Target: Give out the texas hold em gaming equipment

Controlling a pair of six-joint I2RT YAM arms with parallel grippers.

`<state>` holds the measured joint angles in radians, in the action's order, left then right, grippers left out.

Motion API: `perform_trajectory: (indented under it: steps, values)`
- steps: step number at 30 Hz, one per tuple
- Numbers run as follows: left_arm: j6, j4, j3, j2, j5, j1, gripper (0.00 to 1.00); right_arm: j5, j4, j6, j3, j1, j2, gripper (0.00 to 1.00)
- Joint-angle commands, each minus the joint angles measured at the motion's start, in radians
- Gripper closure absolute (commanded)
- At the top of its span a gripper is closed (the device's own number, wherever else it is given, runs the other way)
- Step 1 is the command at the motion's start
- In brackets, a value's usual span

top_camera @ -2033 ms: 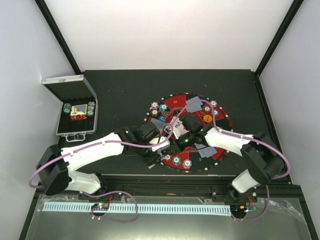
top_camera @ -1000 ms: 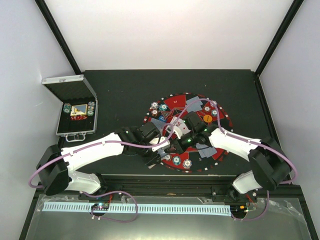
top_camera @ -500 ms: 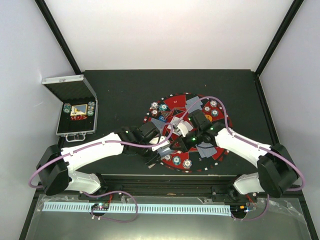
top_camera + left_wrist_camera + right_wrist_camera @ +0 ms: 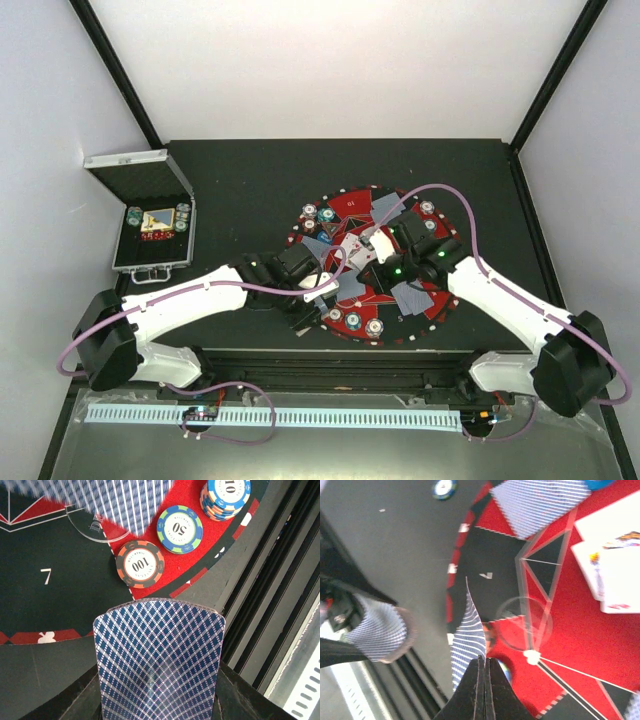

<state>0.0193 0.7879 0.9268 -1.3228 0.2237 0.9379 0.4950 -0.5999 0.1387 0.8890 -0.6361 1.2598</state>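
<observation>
My left gripper (image 4: 159, 700) is shut on a bundle of blue-backed playing cards (image 4: 160, 665), held upright just off the near rim of the round red-and-black mat (image 4: 350, 203). In front of it on the mat lie a 100 chip (image 4: 140, 564), a 50 chip (image 4: 180, 528) and a stack of 10 chips (image 4: 227, 495). My right gripper (image 4: 485, 661) is shut on a single playing card (image 4: 468, 639), seen edge-on and bowed above the mat. From above, the left gripper (image 4: 318, 298) and right gripper (image 4: 366, 274) are close together over the mat's near half.
Face-up cards (image 4: 615, 575) lie at the mat's centre, and more face-down cards (image 4: 540, 502) and chip stacks (image 4: 318, 213) ring it. The open silver case (image 4: 140, 165) with chips stands at the far left. The table's front rail (image 4: 280, 605) runs along the near side of the mat.
The right arm has swung its elbow out to the right and drawn its wrist back across the mat with the card. The left arm has stayed put.
</observation>
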Motion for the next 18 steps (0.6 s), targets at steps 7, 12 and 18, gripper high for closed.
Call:
perform_trajectory:
  steps: [7,12,18]
  values:
    - [0.007,-0.006,0.02,-0.001,-0.005,0.006,0.5,-0.219,-0.084,0.04,0.016,0.12,-0.034,0.99]
    - [0.006,-0.009,0.016,0.011,-0.006,0.006,0.5,-0.119,-0.02,0.053,-0.005,0.189,0.033,0.99]
    - [0.007,-0.011,0.015,0.017,-0.008,0.006,0.5,-0.044,0.042,0.05,-0.011,0.237,0.12,0.99]
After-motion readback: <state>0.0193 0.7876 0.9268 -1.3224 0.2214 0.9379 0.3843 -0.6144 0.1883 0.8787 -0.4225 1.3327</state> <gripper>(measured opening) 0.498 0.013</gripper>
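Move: The card in my right fingers goes towards the open printed card boxes just right of the face-up cards, about 9 cm ahead, 6 cm right and 11 cm below. The face-up cards lie roughly 12 cm ahead and 1 cm left; the dealer button is some 4 cm left and 1 cm back, the near face-down pair about 12 cm right, level with my hand. From my left hand the boxes are about 15 cm ahead, 18 cm right and 7 cm down. I keep the face-down card pinched in my shut right fingers and sweep it away from the deck, about 6 cm to the right and nearly as far forward, almost level at first. Then the rightward travel dies out and I sink some 3 cm while still going forward, my wrist having swung nearly 20 degrees clockwise. My left hand stays still, holding the deck. ##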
